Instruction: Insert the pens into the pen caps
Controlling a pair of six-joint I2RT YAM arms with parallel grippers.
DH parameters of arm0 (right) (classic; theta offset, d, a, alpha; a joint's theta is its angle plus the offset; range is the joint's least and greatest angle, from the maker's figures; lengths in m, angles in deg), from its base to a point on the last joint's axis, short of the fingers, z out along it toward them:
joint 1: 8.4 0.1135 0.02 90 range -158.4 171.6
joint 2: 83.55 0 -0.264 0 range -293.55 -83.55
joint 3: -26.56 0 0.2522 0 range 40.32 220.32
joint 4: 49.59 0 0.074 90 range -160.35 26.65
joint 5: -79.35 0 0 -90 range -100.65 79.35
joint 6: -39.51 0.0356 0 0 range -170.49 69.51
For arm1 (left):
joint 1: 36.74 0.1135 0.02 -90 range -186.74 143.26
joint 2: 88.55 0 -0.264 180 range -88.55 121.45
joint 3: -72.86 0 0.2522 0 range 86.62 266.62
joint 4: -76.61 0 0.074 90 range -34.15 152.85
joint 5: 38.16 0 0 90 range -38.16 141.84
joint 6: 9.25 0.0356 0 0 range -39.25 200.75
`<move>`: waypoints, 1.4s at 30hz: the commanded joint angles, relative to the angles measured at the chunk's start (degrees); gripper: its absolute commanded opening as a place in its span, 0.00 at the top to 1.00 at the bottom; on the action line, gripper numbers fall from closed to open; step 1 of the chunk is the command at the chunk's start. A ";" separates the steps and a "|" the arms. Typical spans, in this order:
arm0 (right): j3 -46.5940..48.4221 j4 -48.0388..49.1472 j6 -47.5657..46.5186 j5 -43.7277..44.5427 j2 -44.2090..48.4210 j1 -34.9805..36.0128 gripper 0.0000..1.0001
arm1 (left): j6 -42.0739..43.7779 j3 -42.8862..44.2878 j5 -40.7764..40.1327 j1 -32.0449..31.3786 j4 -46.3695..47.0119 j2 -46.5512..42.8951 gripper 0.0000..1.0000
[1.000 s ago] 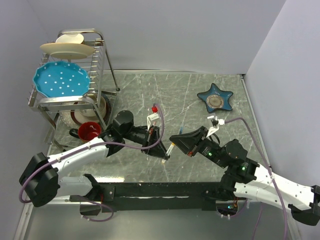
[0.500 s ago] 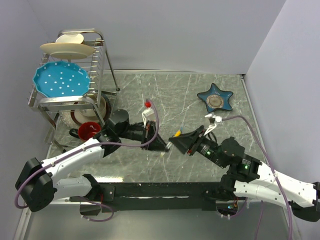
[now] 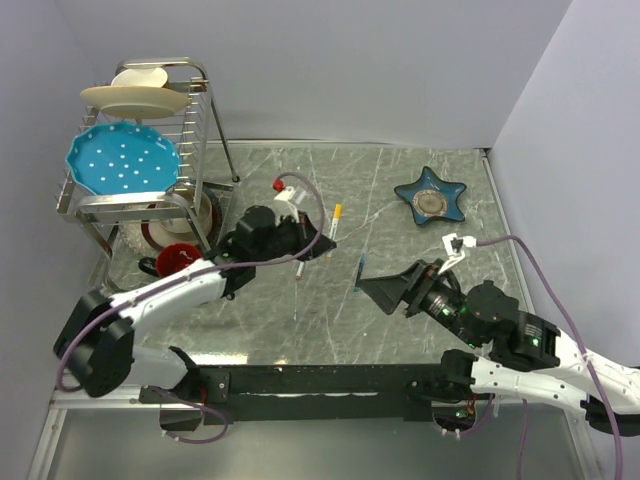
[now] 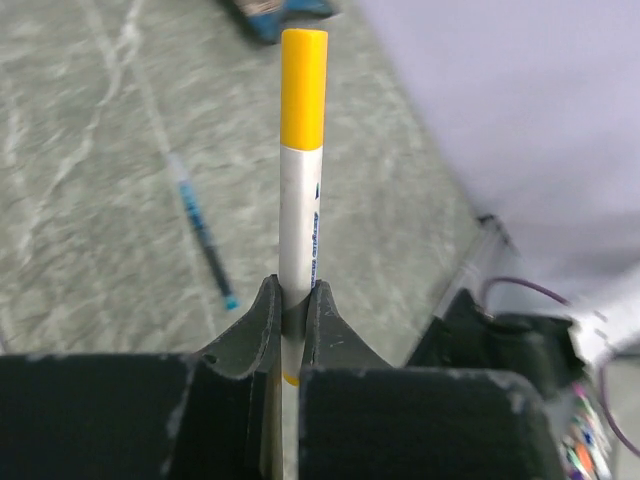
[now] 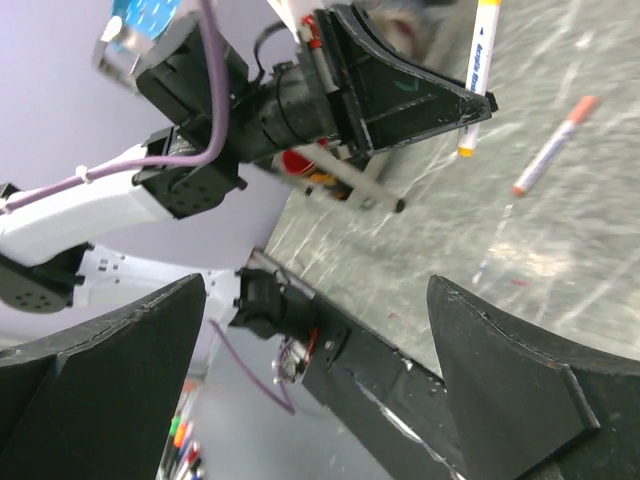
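Observation:
My left gripper is shut on a white-barrelled pen and holds it above the table. A yellow-orange cap sits on the pen's far end, and the jaws pinch the barrel near its lower end. My right gripper is open and empty, apart from the pen. In the right wrist view it faces the left gripper. A blue pen lies on the table between the grippers and also shows in the left wrist view. A white pen with a red end lies nearby.
A metal dish rack stands at the far left with a blue plate and a cream plate. A red mug sits by its foot. A blue star-shaped dish lies at the far right.
The left gripper has swung the pen away from the right gripper towards the far side, now capped in yellow-orange. The right gripper has let go, opened and drawn back to the right.

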State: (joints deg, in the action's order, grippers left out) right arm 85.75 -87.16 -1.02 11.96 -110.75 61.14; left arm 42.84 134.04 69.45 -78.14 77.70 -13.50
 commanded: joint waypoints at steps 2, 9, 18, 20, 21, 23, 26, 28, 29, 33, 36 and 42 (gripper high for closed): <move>-3.06 -5.10 2.47 7.71 6.35 0.16 0.00 | -0.49 6.37 -12.33 -2.71 -7.82 9.14 0.99; -3.33 -9.32 2.56 11.22 7.60 0.16 0.00 | -4.62 11.64 -17.34 -6.75 -12.48 24.34 0.99; -2.10 -12.75 2.38 11.93 7.07 0.25 0.00 | -9.20 14.98 -19.54 -6.84 -18.98 27.97 0.63; -2.27 -11.96 2.03 11.67 6.99 0.07 0.00 | -8.94 14.63 -19.10 -6.84 -18.64 25.17 0.55; -2.36 -11.44 0.55 10.71 6.90 0.16 0.00 | -7.98 14.37 -18.06 -6.84 -18.28 23.84 0.49; -2.01 -10.73 -1.21 10.09 5.67 0.07 0.00 | -7.18 14.37 -17.00 -6.84 -18.28 19.64 0.22; 0.97 -13.53 -1.57 12.01 2.86 0.16 0.00 | -3.93 14.81 -13.57 -7.11 -18.28 12.97 0.00; 2.82 -13.80 -1.49 13.07 1.37 0.07 0.00 | -1.12 14.46 -11.73 -7.46 -18.19 9.09 0.01; 3.34 -13.54 -1.57 13.25 0.93 0.16 0.00 | -0.33 14.20 -11.63 -7.89 -18.45 4.98 0.01; 4.84 -9.68 -5.25 13.16 -0.57 0.16 0.00 | 3.97 10.52 -10.66 -8.16 -16.36 -6.38 0.01; 6.59 -7.21 -7.81 13.77 -1.80 0.16 0.00 | 6.78 6.83 -10.23 -8.16 -14.07 -15.43 0.01; 10.99 -7.30 -11.50 15.79 -5.14 0.16 0.00 | 9.26 0.41 -11.02 -8.08 -11.25 -28.80 0.00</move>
State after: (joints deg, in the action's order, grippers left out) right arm 92.81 -97.61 -8.51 24.44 -114.29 61.16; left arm 48.56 138.45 58.02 -86.17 64.13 -37.92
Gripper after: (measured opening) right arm 0.999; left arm 0.994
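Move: The yellow marker is already pinched in the left hand. The bare table spot it is going to lies about 20 cm below that hand, some 4 cm ahead and 3 cm to the right. At the same table level, the orange marker lies about 7 cm ahead and 5 cm left of the hand, and the blue pen about 4 cm ahead and 9 cm right. From the empty right hand, the spot is roughly 17 cm ahead, 9 cm left and 29 cm below. The yellow marker goes almost straight down about 19 cm in the left hand, whose fingers tip some 35 degrees downward, and is let go on the table as they open wide. That hand then climbs well clear, drawing back and left. The right hand, open and empty, moves right and sinks about 5 cm, then rises again, easing slightly forward. ##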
